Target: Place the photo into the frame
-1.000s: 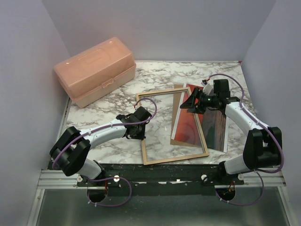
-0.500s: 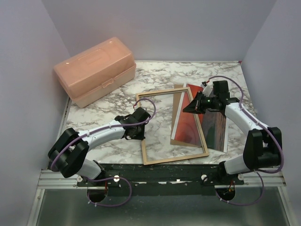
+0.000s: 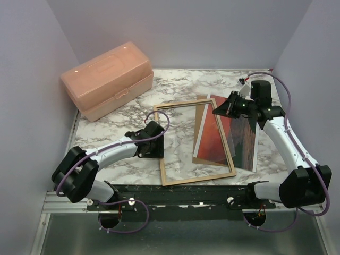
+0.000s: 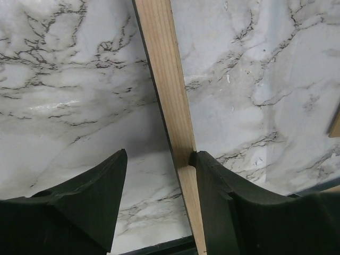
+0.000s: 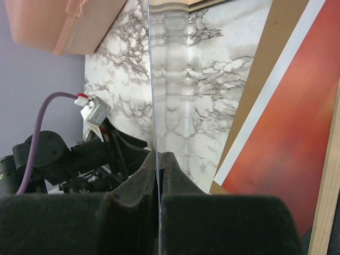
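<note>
The frame [image 3: 197, 178] lies tan side up in the middle of the marble table. Its left rail [image 4: 167, 79] runs between the fingers of my left gripper [image 4: 159, 154], which is open; the rail touches only the right finger [image 4: 212, 186]. The photo [image 3: 212, 137] lies red side up over a brown backing board [image 3: 201, 125], partly under the frame's right side. My right gripper [image 3: 222, 108] is at the frame's far right corner. It is shut on the edge of a thin clear pane [image 5: 150, 79], seen edge-on. Beside it show the photo [image 5: 297, 133] and the board [image 5: 260, 90].
A pink plastic box [image 3: 109, 78] stands at the back left and its corner [image 5: 64, 21] shows in the right wrist view. Grey walls close in the table on three sides. A black rail [image 3: 186, 191] runs along the near edge.
My left gripper has opened and let go of the frame's left rail. My right gripper has shut on the clear pane, and that arm has drawn up and back to the right.
</note>
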You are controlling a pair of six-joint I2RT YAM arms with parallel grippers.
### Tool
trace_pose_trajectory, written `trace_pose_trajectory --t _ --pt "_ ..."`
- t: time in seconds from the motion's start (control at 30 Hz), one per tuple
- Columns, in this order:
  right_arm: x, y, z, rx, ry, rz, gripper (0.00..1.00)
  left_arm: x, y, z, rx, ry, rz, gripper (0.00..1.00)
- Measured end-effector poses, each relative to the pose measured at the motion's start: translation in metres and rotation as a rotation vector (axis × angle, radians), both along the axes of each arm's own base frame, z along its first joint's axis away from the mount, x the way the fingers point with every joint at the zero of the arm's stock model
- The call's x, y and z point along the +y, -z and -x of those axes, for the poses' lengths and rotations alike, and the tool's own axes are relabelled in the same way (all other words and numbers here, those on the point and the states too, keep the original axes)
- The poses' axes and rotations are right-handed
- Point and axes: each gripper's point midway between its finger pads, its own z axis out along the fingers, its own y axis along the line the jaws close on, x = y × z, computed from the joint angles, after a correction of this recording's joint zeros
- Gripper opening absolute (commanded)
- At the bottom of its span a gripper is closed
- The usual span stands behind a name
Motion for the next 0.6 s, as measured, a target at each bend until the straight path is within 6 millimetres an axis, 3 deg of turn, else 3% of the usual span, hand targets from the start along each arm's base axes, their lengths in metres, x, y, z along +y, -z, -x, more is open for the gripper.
trace_pose_trajectory --t 0.4,0.6 --pt "-0.008 -0.001 -0.001 0.01 0.048 0.041 0.0 -0.012 0.009 -0.013 0.017 0.009 -0.013 0.18" --pt "-0.01 0.0 -0.002 0.009 0.06 0.049 0.0 -0.017 0.008 -0.019 0.003 0.029 -0.015 0.11"
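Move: The frame's left rail lies between the left hand's half-open fingers, against the right one; the rail's middle is about 3 cm ahead, 1 cm right and 1 cm below. From that hand the photo lies some 25 cm right and 8 cm ahead. The right hand already holds the clear sheet up over the frame, whose middle is about 6 cm left, 8 cm back and 21 cm below it; the photo is roughly 6 cm right, 4 cm back and as far below. The frame's left rail is pushed and then pinched by the left hand, which goes about 2 cm forward and nearly as far right while sinking 1 cm, its fingers closing from half open until the left one also meets the wood. The right hand keeps its pinch on the raised clear sheet, drifting roughly 1 cm right. ##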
